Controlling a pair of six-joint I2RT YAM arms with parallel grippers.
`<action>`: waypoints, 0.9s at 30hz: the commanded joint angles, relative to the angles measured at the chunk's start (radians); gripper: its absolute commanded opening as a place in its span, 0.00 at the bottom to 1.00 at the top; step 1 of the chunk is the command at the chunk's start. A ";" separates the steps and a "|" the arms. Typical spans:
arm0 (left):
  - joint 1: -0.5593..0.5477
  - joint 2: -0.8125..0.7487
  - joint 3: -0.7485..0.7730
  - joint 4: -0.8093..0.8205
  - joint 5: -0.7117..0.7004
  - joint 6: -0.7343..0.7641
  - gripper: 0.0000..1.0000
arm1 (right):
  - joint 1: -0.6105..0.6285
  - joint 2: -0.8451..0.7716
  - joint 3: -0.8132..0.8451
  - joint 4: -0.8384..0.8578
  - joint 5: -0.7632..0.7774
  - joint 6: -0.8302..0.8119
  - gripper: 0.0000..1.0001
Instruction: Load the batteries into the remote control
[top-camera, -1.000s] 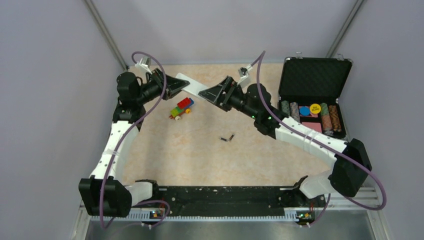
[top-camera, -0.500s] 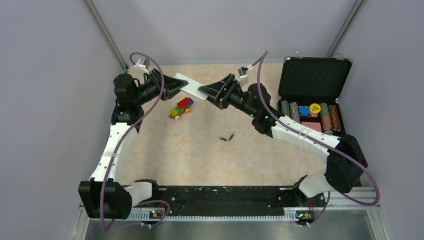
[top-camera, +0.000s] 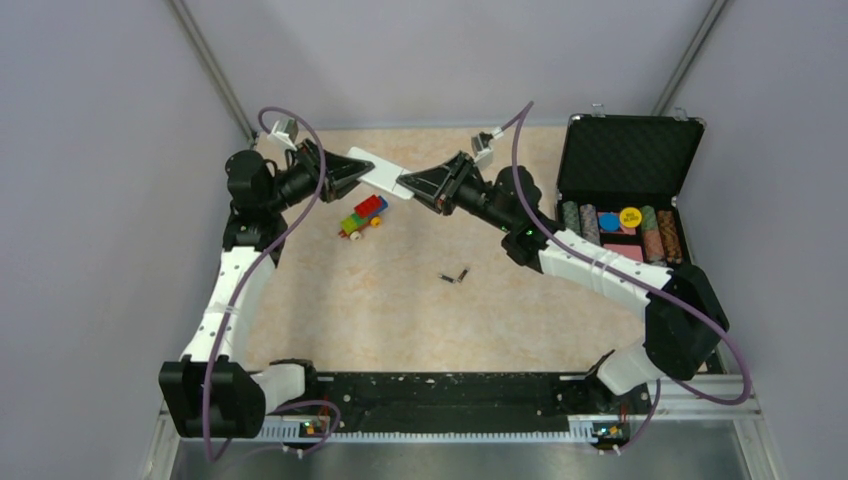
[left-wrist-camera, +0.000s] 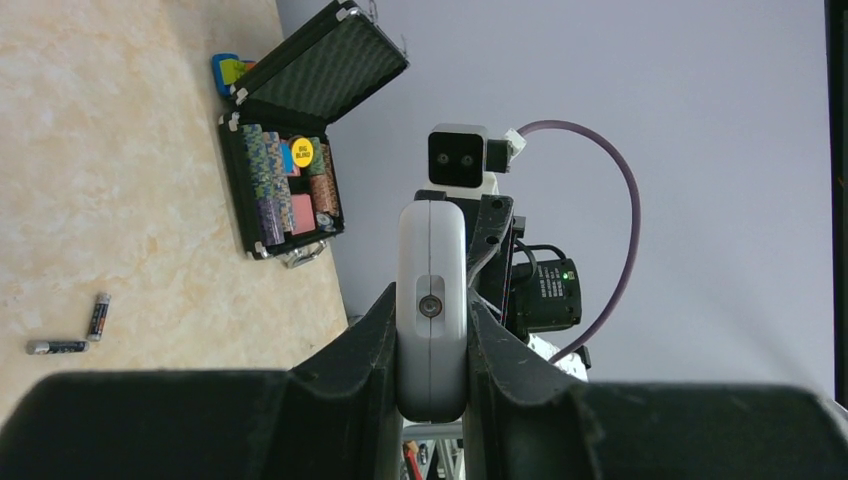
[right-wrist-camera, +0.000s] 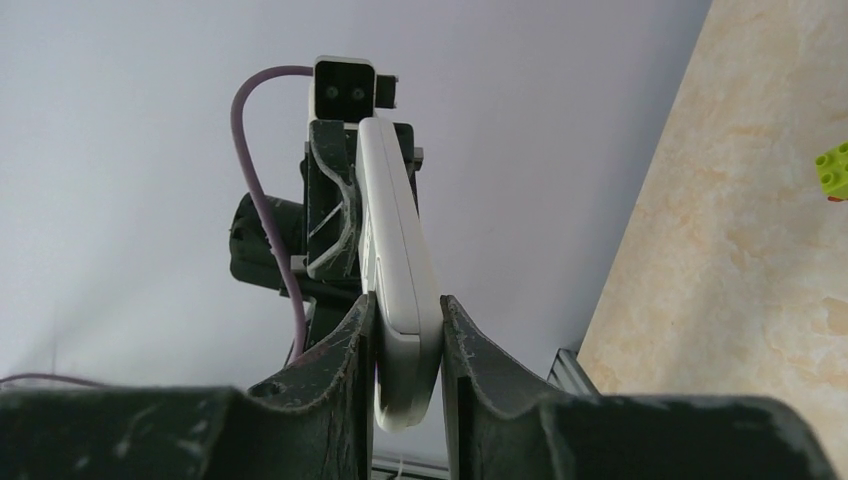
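The light-grey remote control (top-camera: 381, 172) hangs in the air over the far part of the table, held at both ends. My left gripper (top-camera: 361, 168) is shut on its left end; in the left wrist view the remote control (left-wrist-camera: 432, 240) stands edge-on between the fingers of that gripper (left-wrist-camera: 431, 312). My right gripper (top-camera: 406, 184) is shut on the other end, both pads pressing the remote control (right-wrist-camera: 395, 230) in the right wrist view, right gripper (right-wrist-camera: 408, 305). Two batteries (top-camera: 455, 276) lie on the table, side by side; the left wrist view shows one battery (left-wrist-camera: 97, 315) and the other battery (left-wrist-camera: 57, 346).
A colourful toy-brick train (top-camera: 363, 216) sits on the table just below the held remote. An open black case of poker chips (top-camera: 625, 190) stands at the back right, also seen as the case (left-wrist-camera: 285, 190). Grey walls close in the table's sides and back.
The right gripper has shut from wide open onto the remote's right end, having stayed nearly in place. The left gripper kept its grip.
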 joint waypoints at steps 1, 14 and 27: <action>0.016 -0.012 0.016 0.118 0.016 -0.039 0.00 | -0.010 0.018 -0.036 -0.009 -0.049 -0.054 0.19; 0.061 0.050 0.101 -0.083 0.065 0.131 0.00 | -0.024 0.025 -0.050 0.045 -0.117 -0.111 0.16; 0.061 0.034 0.032 -0.011 0.049 0.176 0.00 | -0.023 0.081 0.020 -0.074 -0.090 -0.010 0.50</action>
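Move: From the right hand, already pinching the lower end of the remote, the middle of the remote is some 4 cm to the left, 1 cm ahead and about level. From the left hand, already holding the other end, that middle is about 4 cm to the right and 1 cm back. The batteries lie roughly 12 cm right of the right hand, level with it fore and aft and 29 cm below. The toy train sits about 13 cm left, 15 cm ahead and 27 cm down. Keeping its pinch on the lower end of the remote, the right hand first eases down about 1.5 cm, then opens its fingers by roughly a quarter of their range while sinking to about 4 cm in all. The lower finger comes clear, and the upper finger seems to stay against the back. The left hand keeps its steady grip and lowers some 2.5 cm, edging left and forward. ##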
